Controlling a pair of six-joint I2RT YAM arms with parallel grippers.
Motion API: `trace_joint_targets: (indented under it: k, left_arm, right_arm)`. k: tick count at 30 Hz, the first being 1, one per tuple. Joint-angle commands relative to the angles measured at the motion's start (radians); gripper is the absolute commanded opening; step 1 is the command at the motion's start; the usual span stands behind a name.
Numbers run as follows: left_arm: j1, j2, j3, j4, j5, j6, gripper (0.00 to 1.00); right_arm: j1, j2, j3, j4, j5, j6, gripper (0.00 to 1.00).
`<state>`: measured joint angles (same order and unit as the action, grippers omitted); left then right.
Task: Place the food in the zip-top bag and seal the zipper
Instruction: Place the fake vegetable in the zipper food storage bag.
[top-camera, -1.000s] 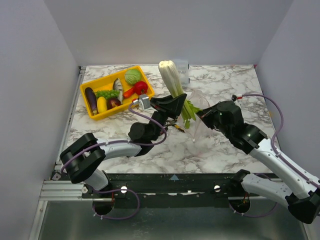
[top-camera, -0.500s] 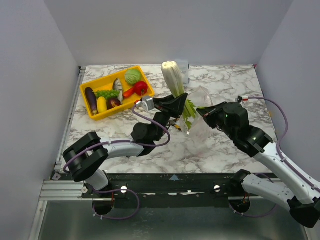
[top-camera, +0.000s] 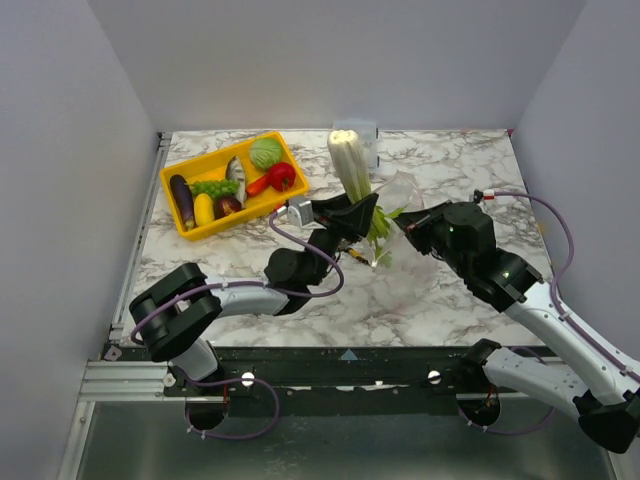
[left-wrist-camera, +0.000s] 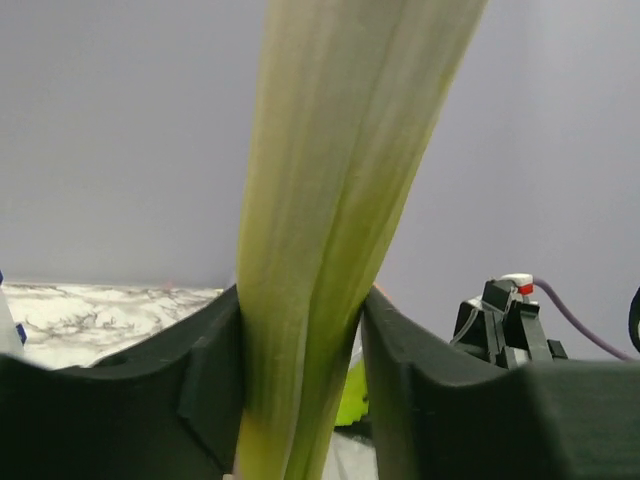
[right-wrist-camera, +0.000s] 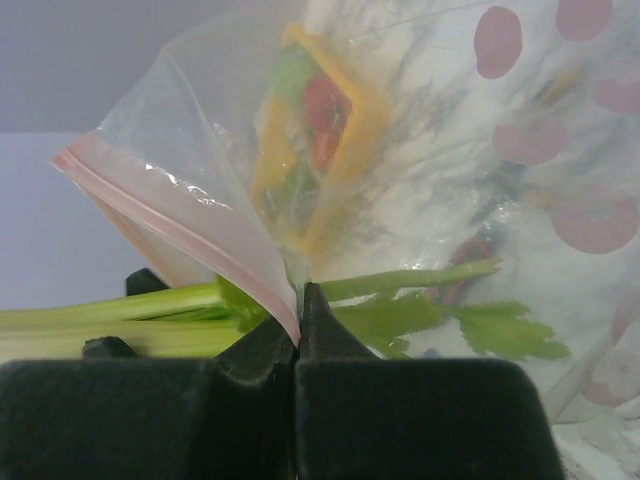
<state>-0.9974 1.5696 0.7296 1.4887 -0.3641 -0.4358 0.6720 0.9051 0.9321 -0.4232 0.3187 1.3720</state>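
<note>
My left gripper (top-camera: 358, 212) is shut on a pale green celery stalk (top-camera: 347, 157), which stands steeply with its leafy end (top-camera: 381, 226) down at the mouth of the zip-top bag (top-camera: 402, 190). In the left wrist view the stalk (left-wrist-camera: 320, 250) fills the gap between the fingers (left-wrist-camera: 150, 400). My right gripper (right-wrist-camera: 300, 318) is shut on the bag's edge, just below the pinkish zipper (right-wrist-camera: 170, 213), and holds the bag up. Celery leaves (right-wrist-camera: 470, 325) show through the clear plastic. The rest of the food lies in the yellow tray (top-camera: 292, 163).
The tray at the back left holds an eggplant (top-camera: 181, 200), a yellow fruit (top-camera: 203, 209), grapes (top-camera: 215, 187), a fish (top-camera: 237, 172), a cabbage (top-camera: 265, 152) and a red piece (top-camera: 279, 177). A small clear box (top-camera: 367, 133) stands behind the celery. Walls enclose the table on three sides.
The right gripper has lifted the bag's mouth up. The left gripper has moved a little down, and the celery stands more upright with its leaves at the bag.
</note>
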Motion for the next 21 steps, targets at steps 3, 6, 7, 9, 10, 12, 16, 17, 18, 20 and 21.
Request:
trace_joint_targets:
  k: [3, 6, 7, 9, 10, 12, 16, 17, 18, 20, 21]
  left_arm:
    - [-0.01, -0.036, -0.059, 0.063, -0.008, -0.031, 0.68]
    - [-0.012, -0.067, -0.061, 0.002, 0.006, -0.03, 0.82]
    - [-0.012, -0.08, -0.062, -0.024, 0.011, -0.032, 0.87]
    - [-0.013, -0.108, -0.065, -0.078, 0.025, -0.023, 0.9]
    - [-0.014, -0.122, -0.069, -0.104, 0.023, -0.017, 0.9]
    - [-0.014, -0.156, -0.081, -0.166, 0.009, -0.017, 0.92]
    - [-0.015, -0.261, -0.072, -0.433, 0.078, 0.012, 0.99]
    - [-0.016, -0.282, -0.067, -0.494, 0.081, 0.017, 0.99]
    - [-0.016, -0.301, -0.071, -0.543, 0.081, 0.019, 0.99]
    - [-0.017, -0.321, -0.1, -0.532, 0.085, 0.057, 0.94]
    - [-0.017, -0.319, -0.113, -0.51, 0.082, 0.075, 0.87]
  right_arm:
    - [-0.003, 0.004, 0.034, 0.039, 0.049, -0.024, 0.0]
    - [-0.003, 0.01, 0.028, 0.052, 0.046, -0.028, 0.0]
    - [-0.003, 0.013, 0.027, 0.054, 0.048, -0.03, 0.0]
    - [-0.003, 0.016, 0.027, 0.055, 0.047, -0.037, 0.0]
    - [-0.003, 0.018, 0.026, 0.055, 0.049, -0.043, 0.0]
    - [-0.003, 0.018, 0.024, 0.054, 0.056, -0.063, 0.0]
    - [-0.003, 0.022, 0.016, 0.043, 0.086, -0.12, 0.0]
    - [-0.003, 0.022, 0.01, 0.042, 0.094, -0.133, 0.0]
    - [-0.003, 0.02, 0.005, 0.049, 0.101, -0.152, 0.0]
    - [-0.003, 0.013, -0.012, 0.076, 0.11, -0.184, 0.0]
    - [-0.003, 0.009, -0.02, 0.087, 0.111, -0.193, 0.0]
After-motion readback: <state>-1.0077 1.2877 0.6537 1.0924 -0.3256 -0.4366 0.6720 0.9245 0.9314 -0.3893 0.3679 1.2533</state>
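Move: The celery held upright in the left gripper already has its leaves in the bag; the bag mouth lies about 6 cm to that gripper's right, 3 cm ahead and 7 cm below. The right gripper, pinching the rim, is level fore-and-aft, 8 cm right and 7 cm lower; the pliers lie some 28 cm below and 2 cm ahead. From the right gripper, the mouth is about 3 cm ahead and 2 cm left, at its own height. Open the left gripper from its narrow grip on the celery to full width, dipping about 2 cm with the stalk as you let go. Then rise slightly and draw back about 2.5 cm and some 2 cm left, away from the bag mouth, rolling the wrist about 10 degrees. Keep the right fingers shut on the bag's rim, holding it nearly still. ##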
